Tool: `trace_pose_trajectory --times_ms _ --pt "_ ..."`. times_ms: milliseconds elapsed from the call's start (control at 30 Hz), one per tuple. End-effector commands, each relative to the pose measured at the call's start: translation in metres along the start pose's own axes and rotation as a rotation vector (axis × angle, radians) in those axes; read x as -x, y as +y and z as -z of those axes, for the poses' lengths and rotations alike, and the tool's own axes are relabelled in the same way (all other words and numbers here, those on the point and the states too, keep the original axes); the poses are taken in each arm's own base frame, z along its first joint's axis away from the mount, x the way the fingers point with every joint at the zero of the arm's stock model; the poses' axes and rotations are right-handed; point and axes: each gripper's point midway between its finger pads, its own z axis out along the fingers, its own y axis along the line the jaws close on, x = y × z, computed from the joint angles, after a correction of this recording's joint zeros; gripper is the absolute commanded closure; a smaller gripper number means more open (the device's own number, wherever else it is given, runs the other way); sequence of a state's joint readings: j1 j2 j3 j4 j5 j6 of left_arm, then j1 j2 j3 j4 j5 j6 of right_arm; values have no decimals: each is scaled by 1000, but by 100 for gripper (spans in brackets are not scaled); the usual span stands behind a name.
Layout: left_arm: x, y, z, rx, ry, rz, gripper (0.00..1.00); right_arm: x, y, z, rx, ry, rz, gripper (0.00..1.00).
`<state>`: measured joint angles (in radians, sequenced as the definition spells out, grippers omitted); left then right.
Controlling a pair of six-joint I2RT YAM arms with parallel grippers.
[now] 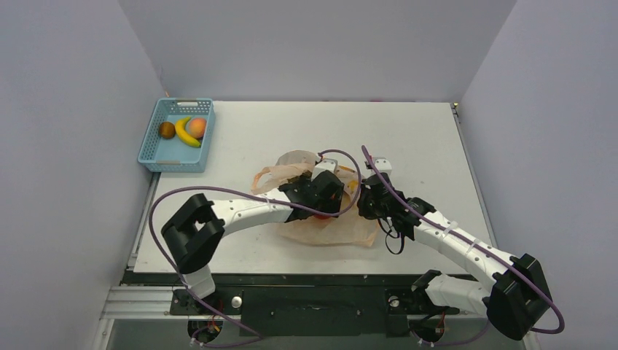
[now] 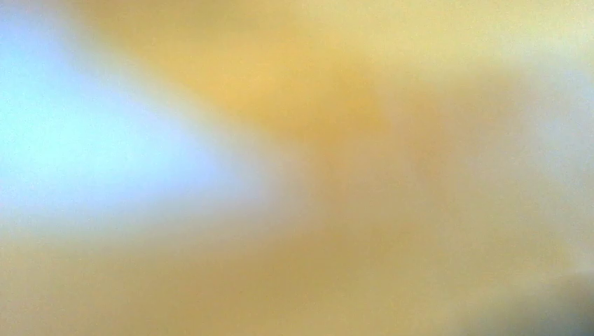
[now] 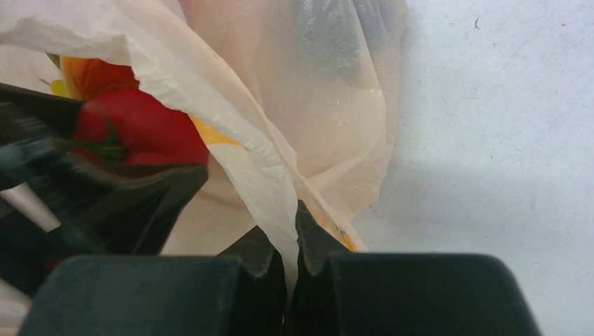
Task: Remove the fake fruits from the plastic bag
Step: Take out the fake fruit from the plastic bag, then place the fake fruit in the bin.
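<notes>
The peach plastic bag (image 1: 342,230) lies crumpled at the table's middle. My right gripper (image 1: 373,197) is shut on a fold of the bag's rim (image 3: 293,231) and holds the mouth up. My left gripper (image 1: 326,198) reaches into the bag from the left. Its dark fingers (image 3: 140,203) sit right by a red fake fruit (image 3: 147,129), with an orange fruit (image 3: 87,75) behind. The fingers hold the red fruit. The left wrist view is only blurred bag film (image 2: 350,210). A bit of red (image 1: 321,214) shows under the left gripper.
A blue mesh basket (image 1: 149,149) stands at the back left corner with a yellow banana (image 1: 186,133), an orange-pink fruit (image 1: 197,127) and a brown fruit (image 1: 167,130) in it. Grey walls close in the table on three sides.
</notes>
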<state>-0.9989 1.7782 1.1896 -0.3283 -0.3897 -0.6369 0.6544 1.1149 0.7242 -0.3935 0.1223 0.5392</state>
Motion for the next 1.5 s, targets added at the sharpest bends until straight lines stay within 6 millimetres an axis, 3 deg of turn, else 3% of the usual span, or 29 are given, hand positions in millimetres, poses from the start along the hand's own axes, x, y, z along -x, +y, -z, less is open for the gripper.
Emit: trace_pose_trajectory --times_ms 0,167,333,400,533,700,1000,1100,1133,1167,1267,1400,1467 --pt "44 -11 60 -115 -93 -23 83 17 12 3 44 -53 -11 100" --pt "81 2 114 -172 -190 20 95 16 13 2 49 -56 -21 100" --pt "99 12 164 -301 -259 100 99 15 14 1 53 -49 -21 100" --pt "102 24 178 -332 -283 149 100 15 15 0 56 -46 -18 100" --pt "106 70 193 -297 -332 246 100 15 17 -1 60 -45 -14 100" --pt "111 150 196 -154 -376 341 100 14 18 -4 65 -38 -6 100" --pt "144 291 214 226 -604 605 100 14 23 -8 87 -31 4 100" --pt "146 325 199 289 -682 736 100 12 27 -11 104 -18 1 100" --pt "145 345 199 327 -713 785 97 12 29 -11 117 -15 0 100" --pt "144 355 187 320 -728 836 97 11 30 -11 122 -11 1 100" --pt "144 392 175 314 -777 952 96 10 33 -11 137 -10 2 100" --pt "166 435 160 337 -825 985 97 13 34 -11 142 -18 2 100" --pt "164 455 135 384 -768 983 97 13 37 -11 157 -18 0 100"
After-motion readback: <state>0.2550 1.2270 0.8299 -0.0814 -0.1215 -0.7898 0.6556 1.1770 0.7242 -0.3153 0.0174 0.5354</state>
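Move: About 28 cm ahead and 51 cm to the left of the left hand, which already holds the tomato inside the plastic bag, sits the blue basket, its middle some 3 cm lower. In the basket a peach lies roughly 7 cm right of its middle and 3 cm farther out; the green melon in the bag is about 17 cm ahead of this hand and 9 cm left. From the right hand, the basket is some 30 cm ahead and 62 cm left. Lifting the tomato almost straight up out of the bag by about 20 cm, the left hand then sweeps some 40 cm left towards the blue basket, easing forward and sinking about 9 cm at the end. The wrist swings counter-clockwise by roughly 65 degrees while the fingers keep their hold. The shut right hand keeps pinching the bag's rim and drifts about 2 cm left. ##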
